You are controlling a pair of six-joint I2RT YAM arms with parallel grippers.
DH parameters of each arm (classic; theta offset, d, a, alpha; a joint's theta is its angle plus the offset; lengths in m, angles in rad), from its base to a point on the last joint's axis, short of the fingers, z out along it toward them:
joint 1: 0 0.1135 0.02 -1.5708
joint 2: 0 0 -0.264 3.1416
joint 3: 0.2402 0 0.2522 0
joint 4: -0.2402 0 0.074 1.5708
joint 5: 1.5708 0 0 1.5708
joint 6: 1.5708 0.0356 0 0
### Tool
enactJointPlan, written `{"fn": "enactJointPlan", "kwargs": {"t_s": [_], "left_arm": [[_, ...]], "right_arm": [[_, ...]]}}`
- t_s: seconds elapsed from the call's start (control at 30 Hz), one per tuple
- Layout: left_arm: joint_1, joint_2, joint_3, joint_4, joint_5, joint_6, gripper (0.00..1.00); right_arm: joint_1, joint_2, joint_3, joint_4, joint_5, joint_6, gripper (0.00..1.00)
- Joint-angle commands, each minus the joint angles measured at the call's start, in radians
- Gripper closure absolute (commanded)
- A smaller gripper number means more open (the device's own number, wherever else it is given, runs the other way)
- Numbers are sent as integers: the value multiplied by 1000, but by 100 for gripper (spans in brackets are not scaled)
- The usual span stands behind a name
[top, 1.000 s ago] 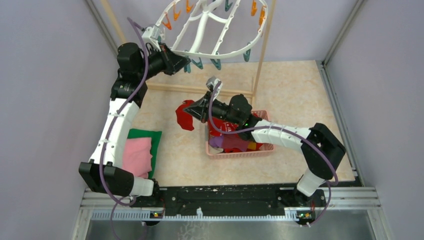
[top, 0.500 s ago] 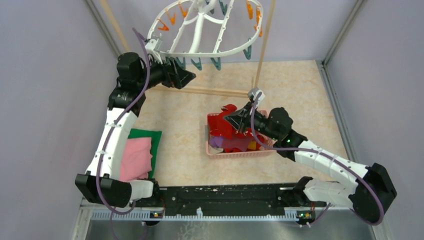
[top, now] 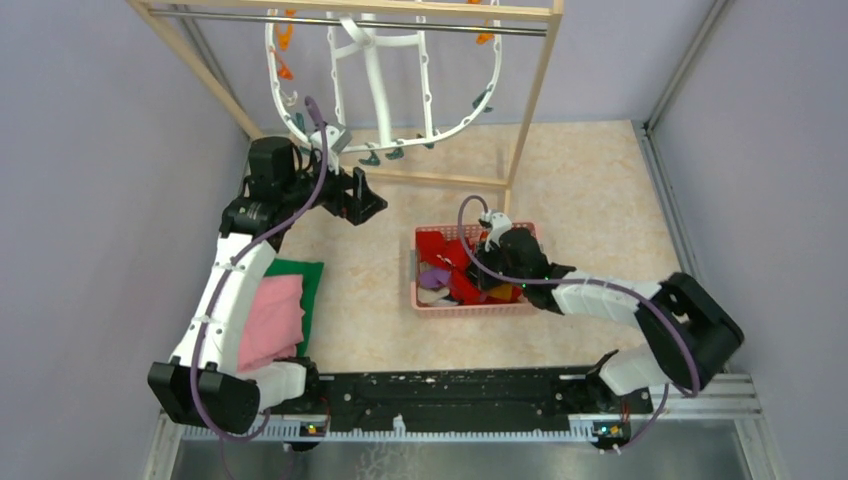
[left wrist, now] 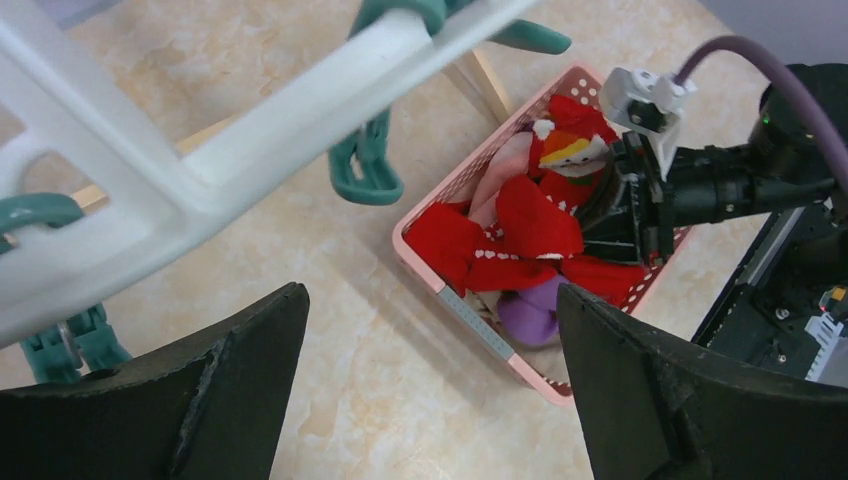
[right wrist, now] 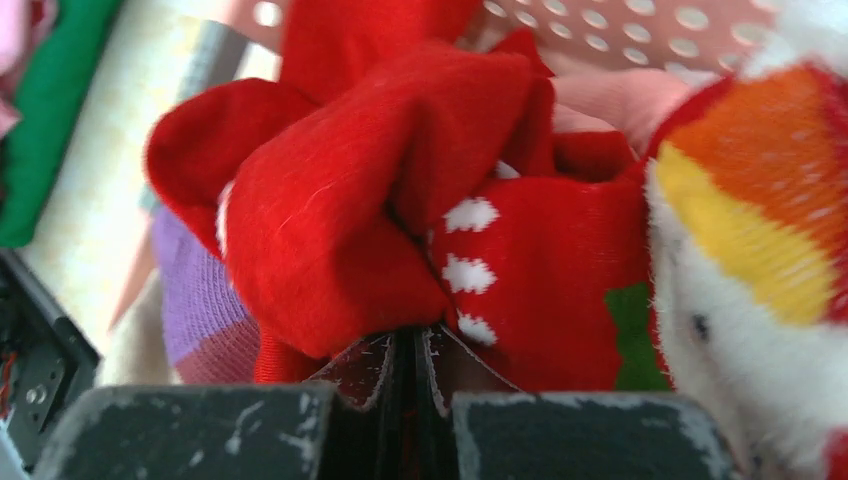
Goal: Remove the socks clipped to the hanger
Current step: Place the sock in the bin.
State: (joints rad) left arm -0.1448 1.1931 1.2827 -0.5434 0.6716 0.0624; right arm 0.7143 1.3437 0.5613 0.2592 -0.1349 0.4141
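Note:
The white hanger (top: 378,95) hangs from the wooden frame's top bar. Its teal clips (top: 395,152) and orange clips that show carry no socks. In the left wrist view the hanger's rim (left wrist: 250,140) and a teal clip (left wrist: 365,165) pass close above. My left gripper (top: 372,200) is open and holds nothing, just below and in front of the rim; its jaws (left wrist: 430,400) stand wide over bare table. Red, purple and patterned socks (top: 450,265) fill the pink basket (top: 480,308). My right gripper (top: 478,272) is down in the basket, shut on a red sock (right wrist: 330,200).
Folded pink and green cloths (top: 275,310) lie at the left by my left arm. The wooden frame's right post (top: 525,110) and base bar (top: 430,180) stand behind the basket. Grey walls close in both sides.
My right arm carried the red sock right and down into the basket. My left gripper opened, let go of the hanger and dropped lower. The hanger swung toward me and the frame's top bar leaned into view.

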Motion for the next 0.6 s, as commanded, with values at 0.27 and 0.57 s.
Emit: {"fn": "enactJointPlan", "kwargs": {"t_s": [0.27, 0.57], "left_arm": [[4, 70, 128, -61, -25, 77, 1], [4, -5, 148, 55, 43, 21, 1]], "right_arm": [[-68, 25, 152, -147, 61, 18, 90], [-68, -89, 159, -67, -11, 17, 76]]}}
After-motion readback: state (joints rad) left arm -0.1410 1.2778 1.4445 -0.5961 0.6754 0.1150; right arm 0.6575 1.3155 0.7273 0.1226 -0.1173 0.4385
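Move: The right hand, still pinching the red sock, is already inside the pink bin: the bin's middle lies almost straight below it, about 4 cm down and 1 cm to its right. The cat sock is roughly 6 cm ahead and 4 cm to the right, and the purple sock about 7 cm to the left and 1 cm back, both a few centimetres lower. From the left hand, the bin's middle lies some 23 cm right, 7 cm back and 27 cm below. The right hand takes the red sock another 2 cm down and slightly forward into the bin among the other socks, then its shut fingers start to part, reaching about a fifth open as it climbs some 7 cm and edges forward over the pile, the sock's cloth still at its fingertips. The left hand, empty and wide open, sinks about 1 cm and then rises some 4 cm while easing forward, high above the table. ##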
